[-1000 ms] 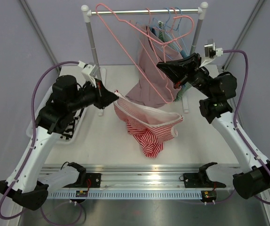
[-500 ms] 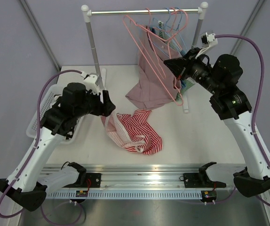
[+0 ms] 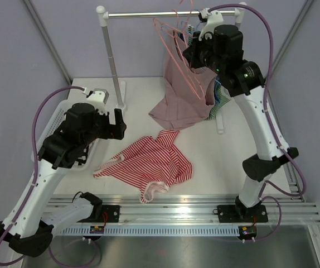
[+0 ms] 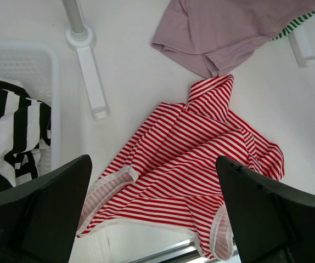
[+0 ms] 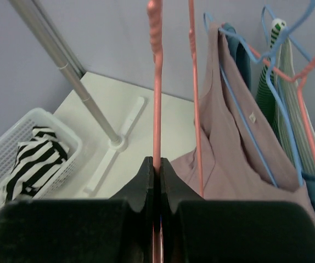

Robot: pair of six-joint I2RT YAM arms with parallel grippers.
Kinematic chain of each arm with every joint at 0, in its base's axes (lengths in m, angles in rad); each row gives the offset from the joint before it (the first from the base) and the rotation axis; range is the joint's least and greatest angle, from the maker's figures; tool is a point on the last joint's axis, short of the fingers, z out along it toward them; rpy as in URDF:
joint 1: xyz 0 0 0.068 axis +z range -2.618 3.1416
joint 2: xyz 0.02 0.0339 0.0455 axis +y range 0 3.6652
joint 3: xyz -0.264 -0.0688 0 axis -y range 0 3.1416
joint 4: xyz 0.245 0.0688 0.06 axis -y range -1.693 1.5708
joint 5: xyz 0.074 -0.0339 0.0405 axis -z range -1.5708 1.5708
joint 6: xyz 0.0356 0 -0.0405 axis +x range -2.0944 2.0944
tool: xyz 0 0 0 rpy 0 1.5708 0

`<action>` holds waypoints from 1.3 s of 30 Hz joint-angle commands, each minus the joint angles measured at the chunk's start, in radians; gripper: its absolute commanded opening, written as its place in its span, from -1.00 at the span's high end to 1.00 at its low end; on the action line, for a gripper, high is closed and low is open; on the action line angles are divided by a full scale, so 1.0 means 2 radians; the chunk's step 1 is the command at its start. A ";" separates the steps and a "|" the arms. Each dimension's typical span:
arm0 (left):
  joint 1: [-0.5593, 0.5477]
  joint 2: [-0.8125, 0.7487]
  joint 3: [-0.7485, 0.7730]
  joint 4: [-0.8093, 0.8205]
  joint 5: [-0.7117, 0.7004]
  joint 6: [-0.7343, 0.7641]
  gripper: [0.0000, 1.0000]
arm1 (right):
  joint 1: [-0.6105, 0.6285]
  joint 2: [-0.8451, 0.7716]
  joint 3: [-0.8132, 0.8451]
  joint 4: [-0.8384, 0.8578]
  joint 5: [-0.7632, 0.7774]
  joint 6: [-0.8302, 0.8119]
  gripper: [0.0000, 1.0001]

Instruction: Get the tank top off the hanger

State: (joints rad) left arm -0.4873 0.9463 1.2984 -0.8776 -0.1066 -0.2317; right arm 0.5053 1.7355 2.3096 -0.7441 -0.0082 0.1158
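Note:
The red-and-white striped tank top (image 3: pixel 149 164) lies crumpled flat on the white table, off any hanger. My left gripper (image 3: pixel 118 124) hovers above its left side, open and holding nothing. In the left wrist view the tank top (image 4: pixel 196 159) spreads out below and between the wide-apart fingers of the left gripper (image 4: pixel 152 161). My right gripper (image 3: pixel 190 56) is raised near the rail, shut on the bare pink hanger (image 3: pixel 174 50). The right wrist view shows the hanger's pink wire (image 5: pixel 156 82) pinched in the right gripper (image 5: pixel 157 167).
A clothes rack with a metal rail (image 3: pixel 149 14) and pole (image 3: pixel 111 61) stands at the back. A mauve garment (image 3: pixel 182 95), blue hangers (image 5: pixel 256 55) and a green striped garment (image 3: pixel 218 106) hang there. A white basket (image 3: pixel 48 139) at left holds black-and-white striped cloth (image 4: pixel 9 131).
My left gripper opened and let go of the tank top, which dropped and spread on the table. My right gripper carried the pink hanger down and back toward the rail.

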 commanded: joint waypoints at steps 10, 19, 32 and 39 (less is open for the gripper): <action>-0.002 -0.012 -0.004 -0.002 -0.063 0.009 -0.98 | 0.034 0.175 0.199 0.022 0.132 -0.055 1.00; -0.010 -0.002 -0.016 0.008 -0.053 -0.012 -0.98 | 0.039 0.208 0.194 0.035 0.143 -0.072 1.00; -0.147 0.143 -0.108 0.133 -0.086 -0.124 -0.98 | 0.043 0.025 -0.018 0.056 0.056 -0.011 -0.80; -0.196 0.255 -0.137 0.202 -0.074 -0.130 -0.98 | 0.043 -0.157 -0.226 0.103 -0.010 -0.002 -0.99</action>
State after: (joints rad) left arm -0.8459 1.4014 1.0290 -0.6018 -0.2565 -0.4561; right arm 0.5827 1.5585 1.9678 -0.6434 0.0643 0.0914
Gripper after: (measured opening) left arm 0.988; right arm 0.993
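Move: The right hand's shut fingers hold the emptied pink hanger; its place on the rail lies about 12 cm ahead, 4 cm left and 8 cm above. The mauve tank top hangs 6 cm ahead and 27 cm below that hand. From the open left hand, the red-striped tank top lies 3 cm back, 10 cm right and 29 cm below, the white basket 9 cm ahead, 23 cm left and 26 cm below. The right hand pushes the held pink hanger about 10 cm forward, some 7 cm down and slightly left to hang it on the rail, opens, and draws back about 13 cm, rising at the last. Meanwhile the wide-open left hand, after easing slightly left, swings right and sinks some 19 cm over the red-striped tank top, fingers tipping down about 20 degrees, still short of touching. ##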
